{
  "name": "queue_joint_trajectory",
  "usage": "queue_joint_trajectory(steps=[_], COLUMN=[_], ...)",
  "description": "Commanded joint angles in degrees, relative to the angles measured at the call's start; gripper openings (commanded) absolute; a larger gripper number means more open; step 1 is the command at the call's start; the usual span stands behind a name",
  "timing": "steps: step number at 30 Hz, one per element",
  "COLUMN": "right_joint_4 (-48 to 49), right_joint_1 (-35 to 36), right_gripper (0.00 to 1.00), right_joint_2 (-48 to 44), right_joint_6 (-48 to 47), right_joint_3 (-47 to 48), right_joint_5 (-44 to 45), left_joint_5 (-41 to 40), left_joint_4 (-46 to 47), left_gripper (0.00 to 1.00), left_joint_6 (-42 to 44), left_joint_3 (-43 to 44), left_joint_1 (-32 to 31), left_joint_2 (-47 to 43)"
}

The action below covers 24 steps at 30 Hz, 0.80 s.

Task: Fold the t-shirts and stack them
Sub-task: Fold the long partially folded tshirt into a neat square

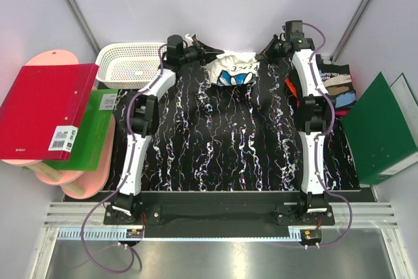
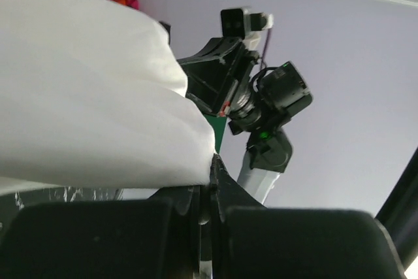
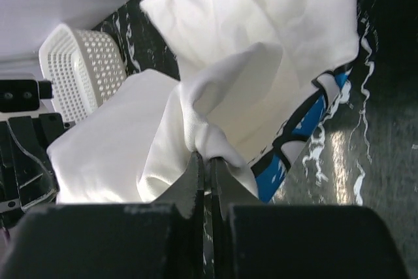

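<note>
A white t-shirt (image 1: 234,70) with blue and black print hangs bunched between both grippers at the far edge of the marbled black mat (image 1: 228,142). My left gripper (image 1: 208,54) is shut on its left part; in the left wrist view the white cloth (image 2: 85,96) runs into the closed fingertips (image 2: 213,164). My right gripper (image 1: 264,55) is shut on a pinched fold of the same white t-shirt (image 3: 248,63), fingertips (image 3: 208,161) pressed together. A black printed t-shirt (image 1: 337,82) lies folded at the far right, with a red-orange one (image 1: 290,87) showing beside the right arm.
A white lattice basket (image 1: 130,63) stands at the far left of the mat. A red binder (image 1: 46,109) and a green binder (image 1: 88,129) lie on pink boards on the left. Another green binder (image 1: 382,129) stands on the right.
</note>
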Motion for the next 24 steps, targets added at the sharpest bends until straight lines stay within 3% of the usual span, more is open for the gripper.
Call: queue_joint_trajectory(steps=[1, 9, 13, 14, 15, 16, 17, 20, 21, 24], right_joint_4=[9.61, 19.56, 27.8, 29.22, 30.02, 31.68, 32.48, 34.59, 35.03, 35.48], right_joint_1=[-0.69, -0.96, -1.05, -1.05, -1.05, -1.05, -1.05, -1.05, -0.96, -1.05], right_gripper=[0.0, 0.0, 0.0, 0.07, 0.22, 0.31, 0.53, 0.9, 0.99, 1.0], right_joint_2=[4.66, 11.16, 14.42, 15.47, 15.65, 16.17, 16.35, 16.36, 15.92, 12.33], right_joint_6=[3.52, 4.84, 6.51, 6.43, 6.42, 6.51, 5.38, 3.19, 2.39, 0.01], right_joint_3=[3.29, 5.04, 8.29, 8.73, 8.91, 8.74, 8.65, 8.21, 8.12, 5.58], right_joint_5=[4.37, 13.15, 17.88, 19.04, 22.88, 25.0, 26.85, 31.43, 31.79, 30.66], left_joint_5=[-4.83, -15.64, -19.07, -20.99, -21.79, -22.32, -21.81, -16.9, -15.84, -14.69], left_joint_4=[12.98, 18.43, 16.42, 17.2, 18.25, 20.44, 21.68, 25.9, 26.95, 30.56], left_gripper=[0.0, 0.0, 0.0, 0.04, 0.54, 0.96, 0.99, 0.99, 0.99, 0.99], left_joint_6=[-10.5, -16.04, -15.53, -15.18, -15.69, -16.31, -16.58, -15.88, -15.7, -13.07], left_joint_3=[5.56, 8.46, 14.42, 14.26, 13.13, 13.03, 13.03, 10.15, 5.43, -2.32], left_joint_1=[1.97, 4.26, 4.44, 4.35, 4.44, 4.44, 4.44, 4.26, 4.17, 3.38], left_joint_2=[5.3, 12.51, 16.2, 16.3, 16.47, 16.65, 16.73, 14.11, 12.53, 4.54])
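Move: The t-shirt's far edge, still lying flat, is where the held hem goes: from the left gripper about 7 cm ahead, 5 cm right and 17 cm down; from the right one some 5 cm ahead, 7 cm left and 12 cm down. The white basket sits roughly 30 cm left of the left gripper and 6 cm farther out. The folded stack lies around 25 cm right of the right gripper, level with it and 11 cm lower. Swing the hem, still pinched in both grippers, forward and about 7 cm down over the t-shirt's far edge, then open both wide. Carry on forward to roughly 9 cm with the left and 13 cm with the right, drawing the grippers apart to either side as they turn outward about 20 degrees, the right one's fingertips tipping up. ##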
